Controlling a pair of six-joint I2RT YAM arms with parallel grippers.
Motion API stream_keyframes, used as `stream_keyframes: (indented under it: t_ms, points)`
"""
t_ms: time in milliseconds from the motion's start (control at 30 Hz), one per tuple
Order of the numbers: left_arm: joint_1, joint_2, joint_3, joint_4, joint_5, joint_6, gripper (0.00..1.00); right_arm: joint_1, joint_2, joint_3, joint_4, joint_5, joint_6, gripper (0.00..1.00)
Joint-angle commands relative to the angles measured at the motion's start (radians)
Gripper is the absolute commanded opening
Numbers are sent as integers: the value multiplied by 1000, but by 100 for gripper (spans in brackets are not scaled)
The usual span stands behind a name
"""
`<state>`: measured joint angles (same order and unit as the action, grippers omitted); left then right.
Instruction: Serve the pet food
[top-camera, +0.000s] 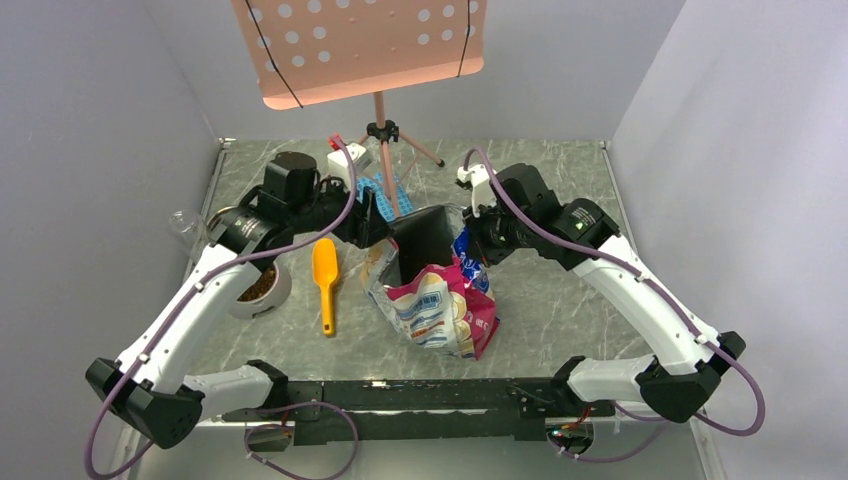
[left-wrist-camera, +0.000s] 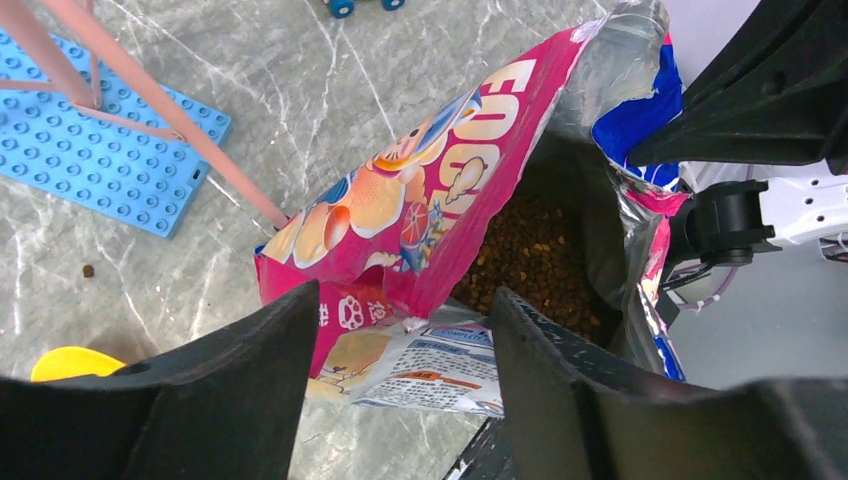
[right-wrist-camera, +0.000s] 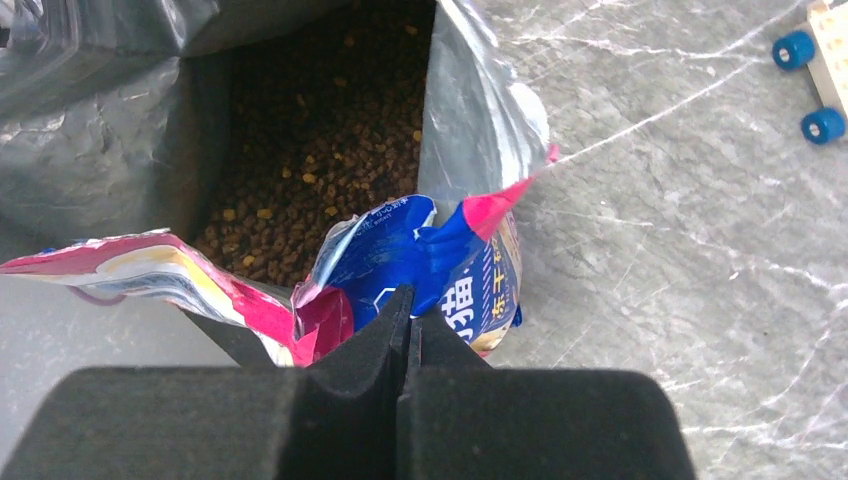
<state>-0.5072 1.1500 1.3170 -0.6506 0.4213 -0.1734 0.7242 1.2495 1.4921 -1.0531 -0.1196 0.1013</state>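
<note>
The pet food (left-wrist-camera: 530, 255) is dark brown kibble lying inside the opened pink-and-blue foil bag (top-camera: 440, 300) at the table's middle; the right wrist view also looks down on the pet food (right-wrist-camera: 310, 150). My right gripper (right-wrist-camera: 405, 300) is shut on the bag's blue right rim (right-wrist-camera: 400, 250) and holds the mouth open. Over the bag's left side my left gripper (left-wrist-camera: 405, 295) stands open, its jaws either side of the pink flap (left-wrist-camera: 420, 200) without touching it. In the top view the left gripper (top-camera: 378, 215) and right gripper (top-camera: 478, 235) flank the dark bag mouth.
A yellow scoop (top-camera: 325, 275) lies on the table left of the bag. Under the left arm stands a bowl (top-camera: 283, 290) with some kibble in it. A blue studded plate (left-wrist-camera: 90, 160) and the pink music stand's legs (left-wrist-camera: 170, 120) are behind the bag.
</note>
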Motion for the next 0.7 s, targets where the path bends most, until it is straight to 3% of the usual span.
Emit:
stream_keyframes:
  t_ms: [0, 100, 167, 267, 300, 333, 467, 667]
  points:
    - [-15, 45, 35, 0, -57, 2, 62, -10, -36, 41, -19, 114, 85, 0]
    - [-15, 51, 28, 2, -130, 2, 48, -9, -42, 47, -58, 139, 106, 1]
    - [-15, 68, 37, -2, -148, -2, 33, -8, -50, 53, -74, 150, 122, 11]
    - [-16, 96, 55, -6, -138, -42, 14, -1, -42, 98, -132, 183, 160, 46]
    - [-16, 102, 57, -3, -133, -54, 8, 16, -30, 132, -182, 201, 178, 67]
    - [-16, 107, 61, -7, -140, -68, 3, 48, -13, 174, -220, 233, 200, 73]
    - [-15, 115, 86, -58, -249, -146, 0, 199, -7, 281, -270, 293, 302, 77]
    - [-16, 130, 115, -110, -289, -234, 0, 314, -99, 117, -90, 207, 347, 72]
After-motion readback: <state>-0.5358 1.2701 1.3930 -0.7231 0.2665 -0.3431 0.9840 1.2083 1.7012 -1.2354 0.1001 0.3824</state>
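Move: My left hand hangs open over the bag's left rim, which is about 2 cm ahead and 2 cm lower; the bag's mouth is centred some 8 cm to the right, 3 cm back and 5 cm down. The scoop lies roughly 14 cm to the left, 1 cm ahead, 27 cm below. My right fingers are shut on the blue flap; the pink near rim is about 4 cm back from them, 4 cm left and 2 cm below. I take over the bag with my left hand: it eases about 2 cm forward and as far down onto the left rim, its fingers closing to pinch the edge, the wrist tipping down and turning counter-clockwise some 10 degrees. My right hand slides a little right, opens to let go of the blue flap, then pulls up and back about 6 cm each way, ending open above the pink near rim. ##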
